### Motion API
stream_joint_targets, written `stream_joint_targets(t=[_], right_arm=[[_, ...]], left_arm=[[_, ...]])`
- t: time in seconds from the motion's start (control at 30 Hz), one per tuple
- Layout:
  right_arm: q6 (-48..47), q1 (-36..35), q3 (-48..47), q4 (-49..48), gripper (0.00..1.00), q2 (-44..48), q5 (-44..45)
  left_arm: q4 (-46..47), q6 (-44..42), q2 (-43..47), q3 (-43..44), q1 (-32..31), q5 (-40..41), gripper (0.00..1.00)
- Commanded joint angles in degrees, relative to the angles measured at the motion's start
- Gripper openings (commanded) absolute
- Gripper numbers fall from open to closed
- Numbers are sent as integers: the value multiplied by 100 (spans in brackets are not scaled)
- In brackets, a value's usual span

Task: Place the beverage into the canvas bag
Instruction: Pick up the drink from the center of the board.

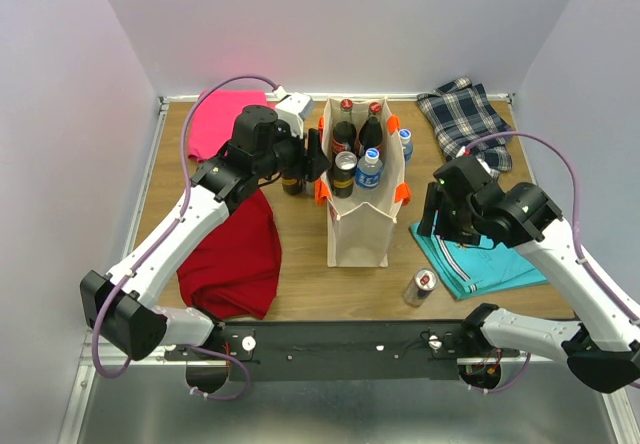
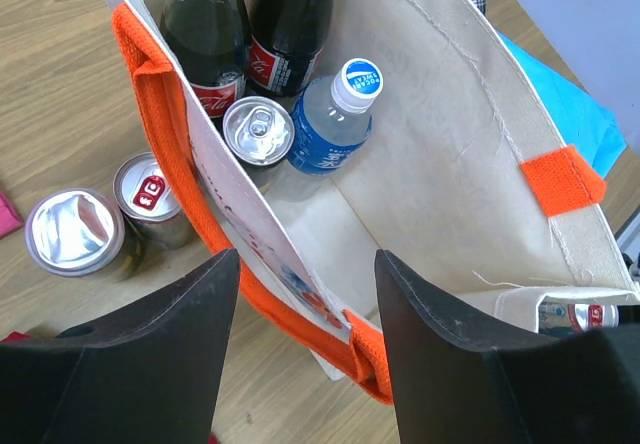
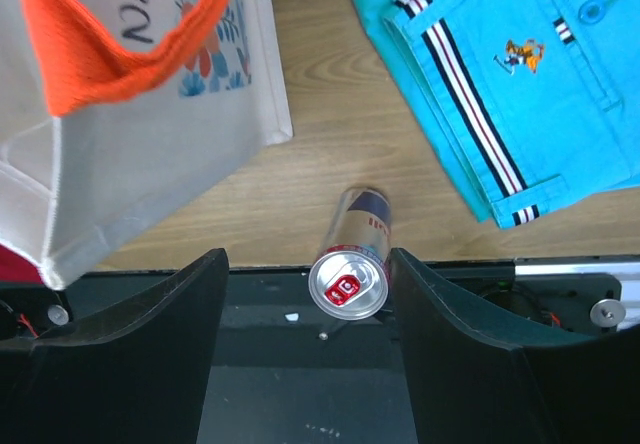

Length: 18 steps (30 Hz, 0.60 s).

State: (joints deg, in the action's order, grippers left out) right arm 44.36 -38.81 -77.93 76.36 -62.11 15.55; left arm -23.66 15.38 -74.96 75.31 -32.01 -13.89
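Note:
The canvas bag (image 1: 358, 226) stands upright mid-table with orange straps. It holds two dark cola bottles (image 2: 245, 24), a dark can (image 2: 258, 130) and a blue water bottle (image 2: 335, 124). My left gripper (image 1: 314, 160) is open at the bag's left rim, and the wall with its orange strap (image 2: 340, 329) runs between the fingers. A slim silver-and-blue beverage can (image 1: 424, 286) stands by the table's front edge. My right gripper (image 3: 307, 259) hangs open above that can (image 3: 350, 274), which shows close to the right finger (image 3: 460, 344).
Two more cans (image 2: 75, 232) (image 2: 150, 196) stand on the table left of the bag. A blue-capped bottle (image 1: 405, 144) is at the bag's right side. Around it lie a red cloth (image 1: 235, 254), a pink cloth (image 1: 225, 114), a plaid shirt (image 1: 465, 114) and turquoise shorts (image 3: 520, 74).

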Motion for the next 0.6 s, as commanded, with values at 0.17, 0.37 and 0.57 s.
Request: stream_joint_targets(t=[0.17, 0.37, 0.57], right_arm=[[1021, -66, 366, 143, 73, 94, 395], [1970, -66, 498, 160, 74, -169, 1134], [2323, -5, 551, -130, 74, -451, 1608]], left_arm=[[-578, -210, 218, 493, -304, 44, 65], [-1175, -316, 298, 889, -1052, 465, 66], [-1738, -492, 227, 1205, -2150, 931, 66]])
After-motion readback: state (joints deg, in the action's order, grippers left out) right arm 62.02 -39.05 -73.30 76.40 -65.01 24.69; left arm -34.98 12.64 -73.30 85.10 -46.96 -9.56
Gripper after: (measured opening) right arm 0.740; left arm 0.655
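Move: The last drink can on the near right of the table stands about 9 cm back of the right gripper, 2 cm to its left and some 17 cm below. From that gripper the canvas bag's middle is roughly 13 cm ahead and 17 cm left, 10 cm lower, and the turquoise shorts about 5 cm ahead, 13 cm right. From the left gripper the can lies some 20 cm back, 23 cm right and 24 cm below. Bring the left gripper back about 8 cm, also rightward and up some 5 cm each, from the bag's left rim over its near-left corner towards the can, turning it slightly clockwise. Meanwhile sink the open right gripper about 3 cm towards the can's height and swing it some 20 degrees clockwise. Keep both grippers open. ##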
